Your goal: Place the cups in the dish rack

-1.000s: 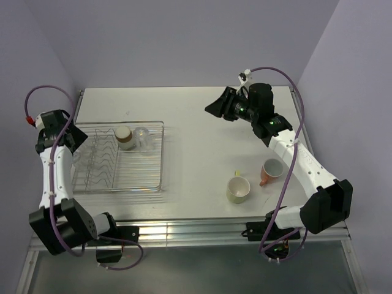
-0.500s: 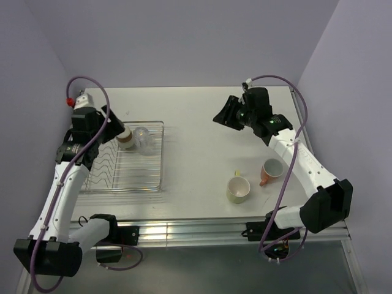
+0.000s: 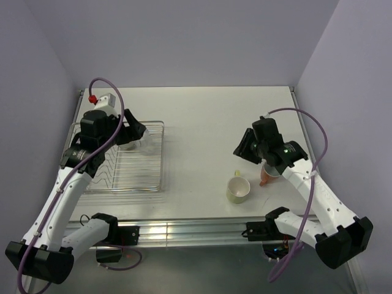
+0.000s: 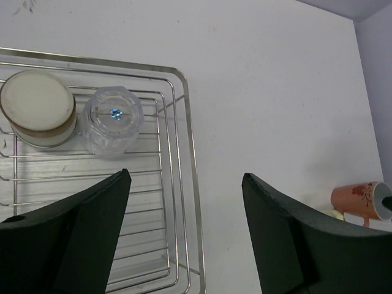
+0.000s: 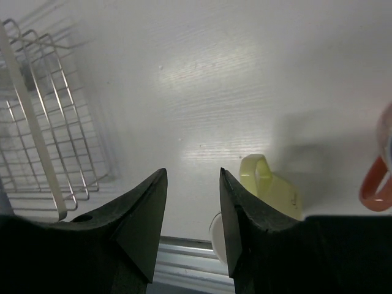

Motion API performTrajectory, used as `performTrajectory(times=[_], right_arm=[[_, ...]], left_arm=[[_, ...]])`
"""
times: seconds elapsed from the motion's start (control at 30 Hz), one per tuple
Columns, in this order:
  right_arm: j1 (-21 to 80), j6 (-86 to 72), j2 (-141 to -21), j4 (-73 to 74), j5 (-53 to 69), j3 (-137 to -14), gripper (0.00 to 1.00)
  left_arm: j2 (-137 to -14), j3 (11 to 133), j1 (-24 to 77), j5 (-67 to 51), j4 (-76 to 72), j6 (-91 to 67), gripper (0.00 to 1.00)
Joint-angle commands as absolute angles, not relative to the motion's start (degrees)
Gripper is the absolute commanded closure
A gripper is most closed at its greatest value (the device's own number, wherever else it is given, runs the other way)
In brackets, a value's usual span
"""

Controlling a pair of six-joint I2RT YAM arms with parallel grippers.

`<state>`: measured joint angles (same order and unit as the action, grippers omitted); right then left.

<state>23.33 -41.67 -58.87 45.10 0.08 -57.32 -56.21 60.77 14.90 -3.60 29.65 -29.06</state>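
Note:
The silver wire dish rack point(image 3: 116, 174) lies at the left. In the left wrist view the rack point(image 4: 184, 153) holds an upside-down brown-and-cream cup point(image 4: 38, 116) and a clear glass tumbler point(image 4: 113, 119) side by side in its far corner. My left gripper point(image 3: 136, 131) hovers open and empty above them point(image 4: 187, 184). The yellow-green mug point(image 3: 238, 190) and the salmon-orange mug point(image 3: 267, 176) stand upright on the table at the right. My right gripper point(image 3: 243, 147) is open and empty, just behind and above them point(image 5: 193, 174). Its view shows the yellow-green mug point(image 5: 269, 193) and the salmon handle point(image 5: 376, 184).
The white table ends in a metal rail point(image 3: 202, 231) at the near edge. Lilac walls close in the back and both sides. The rack's near corner point(image 5: 37, 141) shows at the left of the right wrist view. No other tumblers are in view.
My left arm swung from the table's left edge rightward over the rack's far right corner. My right arm pulled back from the far middle toward the two mugs.

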Motion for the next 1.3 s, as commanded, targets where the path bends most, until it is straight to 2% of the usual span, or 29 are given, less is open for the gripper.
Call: performTrajectory(times=[0.0, 0.2, 0.4, 0.87, 1.27], right_arm=[[23.5, -44.2, -55.6, 48.2, -9.5, -58.8, 0.53], [23.5, -41.9, -57.8, 52.2, -5.8, -62.8, 0.54], [26.6, -40.6, -57.1, 54.5, -3.1, -57.8, 0.57], [42.7, -44.6, -54.8, 54.4, -10.4, -54.5, 0.56], [48.9, -48.8, -54.6, 53.1, -12.7, -47.4, 0.56]], left_arm=[[-53.2, 58.7, 16.3, -6.2, 26.7, -26.5, 0.2], [-51.9, 56.0, 18.0, -5.6, 25.8, -26.0, 0.19], [-53.6, 55.4, 18.0, -7.4, 24.6, -26.3, 0.2], [-54.5, 54.1, 18.0, -6.2, 24.5, -26.3, 0.2], [-54.6, 53.7, 18.0, -5.1, 24.4, -26.3, 0.2]])
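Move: The green mug stands about 11 cm back towards the base from the right hand, level with it sideways and some 13 cm below. The orange mug stands roughly 11 cm to the right of the green mug and 6 cm farther out; the middle of the dish rack lies about 43 cm to the right hand's left and 2 cm ahead. From the left hand the green mug is about 17 cm back, 33 cm right and 21 cm below. To the green mug's rim comes the empty right hand: after a small hitch up and to the right it draws back about 10 cm and sinks some 6 cm, turning roughly 15 degrees counter-clockwise, its fingers staying half open and ending close over the rim's left side. The left hand eases about 4 cm down, slightly back and right, over the rack, fingers wide open. ##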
